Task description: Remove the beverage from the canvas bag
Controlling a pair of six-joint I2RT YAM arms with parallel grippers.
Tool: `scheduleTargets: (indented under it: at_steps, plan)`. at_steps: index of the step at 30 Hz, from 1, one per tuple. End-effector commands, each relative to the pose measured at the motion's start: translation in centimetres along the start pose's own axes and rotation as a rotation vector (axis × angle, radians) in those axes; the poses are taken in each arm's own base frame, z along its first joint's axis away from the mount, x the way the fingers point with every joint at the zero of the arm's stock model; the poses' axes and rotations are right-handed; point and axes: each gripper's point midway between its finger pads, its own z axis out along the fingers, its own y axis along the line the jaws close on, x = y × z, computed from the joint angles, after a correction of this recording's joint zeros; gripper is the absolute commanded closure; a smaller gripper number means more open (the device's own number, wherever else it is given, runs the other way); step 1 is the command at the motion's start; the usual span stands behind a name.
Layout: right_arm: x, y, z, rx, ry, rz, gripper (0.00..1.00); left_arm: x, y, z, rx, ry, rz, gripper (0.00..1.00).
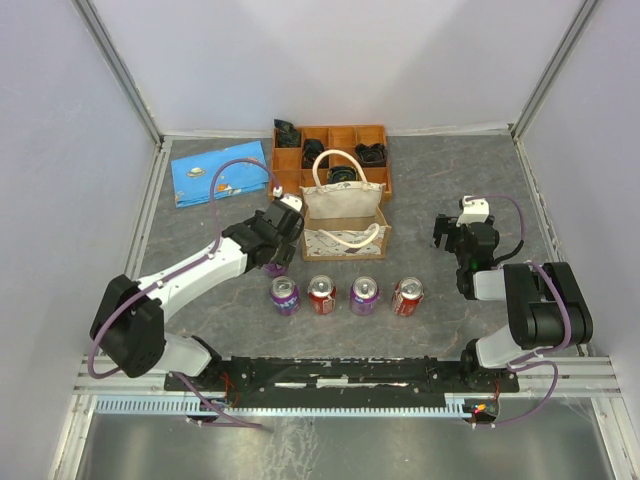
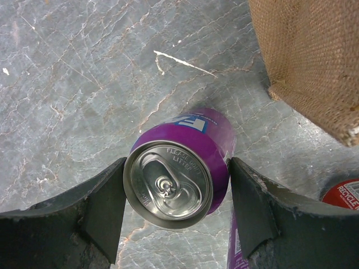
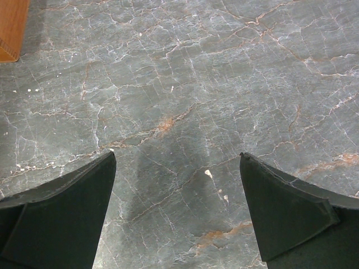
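The cream canvas bag (image 1: 345,218) stands upright in the middle of the table, one loop handle up, the front one hanging down. Its burlap-like side shows at the top right of the left wrist view (image 2: 314,56). My left gripper (image 1: 272,240) is just left of the bag's front corner. It is shut on a purple beverage can (image 2: 185,162), one finger on each side (image 2: 176,168). The can is tilted, its silver top towards the camera. I cannot tell whether its base touches the table. My right gripper (image 1: 447,235) is open and empty over bare table (image 3: 176,159), to the right of the bag.
Several cans stand in a row in front of the bag: purple (image 1: 285,296), red (image 1: 322,295), purple (image 1: 364,296), red (image 1: 407,296). An orange-brown compartmented tray (image 1: 378,135) sits behind the bag. A blue packet (image 1: 220,178) lies at the back left. White walls enclose the table.
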Motion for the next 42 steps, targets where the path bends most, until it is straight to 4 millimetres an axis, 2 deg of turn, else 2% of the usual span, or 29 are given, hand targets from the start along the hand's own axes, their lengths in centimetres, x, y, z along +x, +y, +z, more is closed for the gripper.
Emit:
scheduleTargets:
  at_steps: [1, 7, 14, 16, 21, 25, 26, 32, 38, 42]
  plan:
    - [-2.0, 0.0, 0.5, 0.003, -0.052, -0.007, 0.01, -4.2, -0.3, -0.6, 0.015, -0.127, -0.087, 0.94]
    - [-2.0, 0.0, 0.5, 0.003, -0.053, -0.006, 0.01, -4.0, -0.7, -0.1, 0.028, -0.119, -0.087, 0.82]
    - [-2.0, 0.0, 0.5, 0.003, -0.053, -0.006, 0.01, -3.4, -1.5, 0.5, 0.056, -0.095, -0.093, 0.49]
    - [-1.9, 0.0, 0.5, 0.003, -0.052, -0.006, 0.01, -3.4, -1.5, 0.4, 0.056, -0.095, -0.099, 0.35]
    - [-2.0, 0.0, 0.5, 0.003, -0.053, -0.006, 0.01, -3.3, -1.7, 0.2, 0.07, -0.096, -0.109, 0.16]
    - [-2.0, 0.0, 0.5, 0.003, -0.052, -0.007, 0.01, -3.3, -1.8, 0.0, 0.078, -0.1, -0.114, 0.09]
    - [-2.0, 0.0, 0.5, 0.003, -0.052, -0.006, 0.01, -3.3, -1.8, 0.0, 0.082, -0.101, -0.114, 0.01]
    - [-1.9, 0.0, 0.5, 0.003, -0.052, -0.006, 0.01, -4.5, -0.9, -1.4, 0.064, -0.148, -0.142, 0.01]
    - [-2.0, 0.0, 0.5, 0.003, -0.053, -0.006, 0.01, -8.6, 1.4, -5.4, 0.032, -0.297, -0.22, 0.01]
    - [-2.0, 0.0, 0.5, 0.003, -0.053, -0.006, 0.01, -10.7, 2.7, -7.6, 0.01, -0.368, -0.28, 0.01]
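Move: The left gripper already holds the last purple can upright, low over its standing spot, about 1 cm ahead, 2 cm right and some 9 cm below the hand. The standing purple can is roughly 8 cm back and 4 cm right, and the nearest red can about 8 cm back and 12 cm right. The bag's middle lies some 8 cm ahead and 17 cm right. From the right hand, the spot is about 47 cm left, 9 cm back and 4 cm below. Ease the left gripper barely 1 cm forward and about 2 cm right at nearly the same height, rolling it slightly, to stand the purple can behind the other purple one. Open the fingers wide to let go of it over the last of that shift, then lift straight off by some 6 cm, fingertips tilting up about 10 degrees. ##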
